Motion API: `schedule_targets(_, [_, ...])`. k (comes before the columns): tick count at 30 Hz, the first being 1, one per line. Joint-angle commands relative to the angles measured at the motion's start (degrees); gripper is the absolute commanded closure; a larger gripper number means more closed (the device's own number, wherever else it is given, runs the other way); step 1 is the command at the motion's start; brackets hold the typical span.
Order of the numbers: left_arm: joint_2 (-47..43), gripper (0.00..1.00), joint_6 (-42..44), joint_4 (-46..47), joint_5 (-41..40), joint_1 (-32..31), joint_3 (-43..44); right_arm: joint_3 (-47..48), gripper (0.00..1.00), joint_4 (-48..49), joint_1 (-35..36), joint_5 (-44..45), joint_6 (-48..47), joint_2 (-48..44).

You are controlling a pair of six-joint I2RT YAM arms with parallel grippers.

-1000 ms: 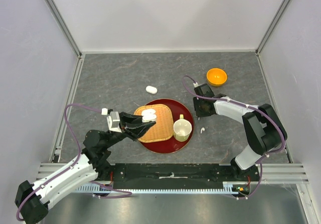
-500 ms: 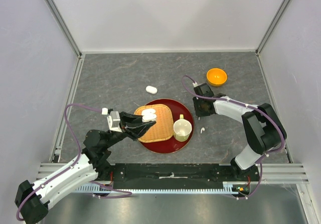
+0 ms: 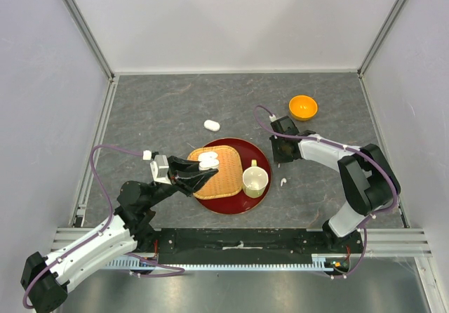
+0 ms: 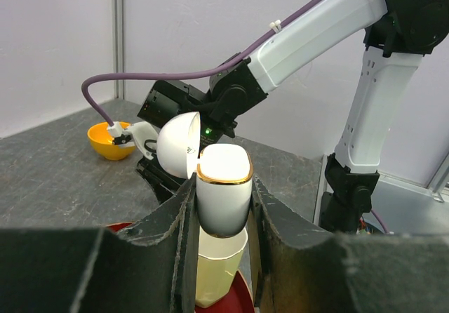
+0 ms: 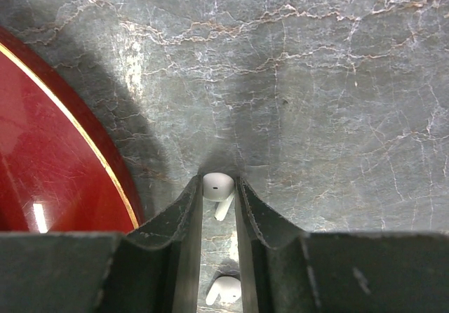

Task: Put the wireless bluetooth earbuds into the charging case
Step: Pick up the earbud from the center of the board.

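My left gripper (image 3: 207,167) is shut on a white charging case (image 3: 208,161) and holds it over the woven mat. In the left wrist view the case (image 4: 223,187) sits upright between my fingers, its gold-rimmed mouth showing and its lid (image 4: 177,144) swung open to the left. My right gripper (image 3: 281,157) points down at the table just right of the red tray. In the right wrist view it (image 5: 219,190) is shut on a tiny white earbud (image 5: 218,185) at the fingertips. A second earbud (image 5: 224,290) lies on the table between the fingers, nearer the camera. This second earbud (image 3: 283,182) lies right of the cup.
A round red tray (image 3: 242,204) holds a woven mat (image 3: 221,180) and a cream cup (image 3: 255,179). A closed white case (image 3: 211,125) lies behind the tray. An orange bowl (image 3: 303,107) stands at the back right. Grey walls close in on three sides.
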Motion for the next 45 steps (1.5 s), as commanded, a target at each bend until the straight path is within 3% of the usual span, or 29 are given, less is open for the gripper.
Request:
schedule_targets(1, [-0.8,0.98,1.0,0.9,-0.9,-0.3,0.5,1.8,0.74,-0.3,0.2,1.4,-0.8,1.1])
schedule_targets(6, [-0.9,0.98,1.1,0.7,-0.9,-0.2,0.6,2.0,0.77,-0.3,0.2,1.5,-0.7,0.8])
schedule_targets(13, [-0.6,0.98,1.1,0.6,-0.9,-0.2,0.8,2.1,0.92,-0.6,0.2,1.6,-0.2,-0.4])
schedule_targets(26, [-0.4,0.98,0.9,0.2,-0.6,-0.2,1.0,5.6,0.95,-4.9,0.2,1.7,-0.2,-5.0])
schedule_targets(28, [-0.4,0.98,0.8,0.2,-0.6,-0.3,1.0,5.9,0.99,-4.5,0.2,1.7,0.5,-8.1])
schedule_targets(34, [0.6,0.98,0.5,0.9,-1.3,-0.3,1.1,3.3,1.00,1.7,1.2,1.9,3.7,-21.1])
schedule_targets(45, [4.0,0.98,-0.5,4.8,-2.5,-0.2,1.4,-2.5,1.00,14.6,14.4,12.9,9.8,-43.0])
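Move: The earbud at the centre of the board sits right at the right hand, already between its fingertips, barely 1 cm below the hand point. The other loose earbud lies about 6 cm back and 2 cm to the right. The mug stands some 8 cm left and 7 cm back, and the red plate's middle is about 16 cm left and 4 cm back. From the left hand, the centre earbud is roughly 14 cm ahead, 23 cm right and 27 cm below. Straight up, after a short pause in which the grip on the earbud firms: the right hand starts slowly, then speeds away from the board to about 25 cm, drifting some 5 cm left late on. As it rises, the wrist swings the fingers about 45 degrees, from pointing mostly down to pointing forward and left, the earbud still pinched between the tips. ##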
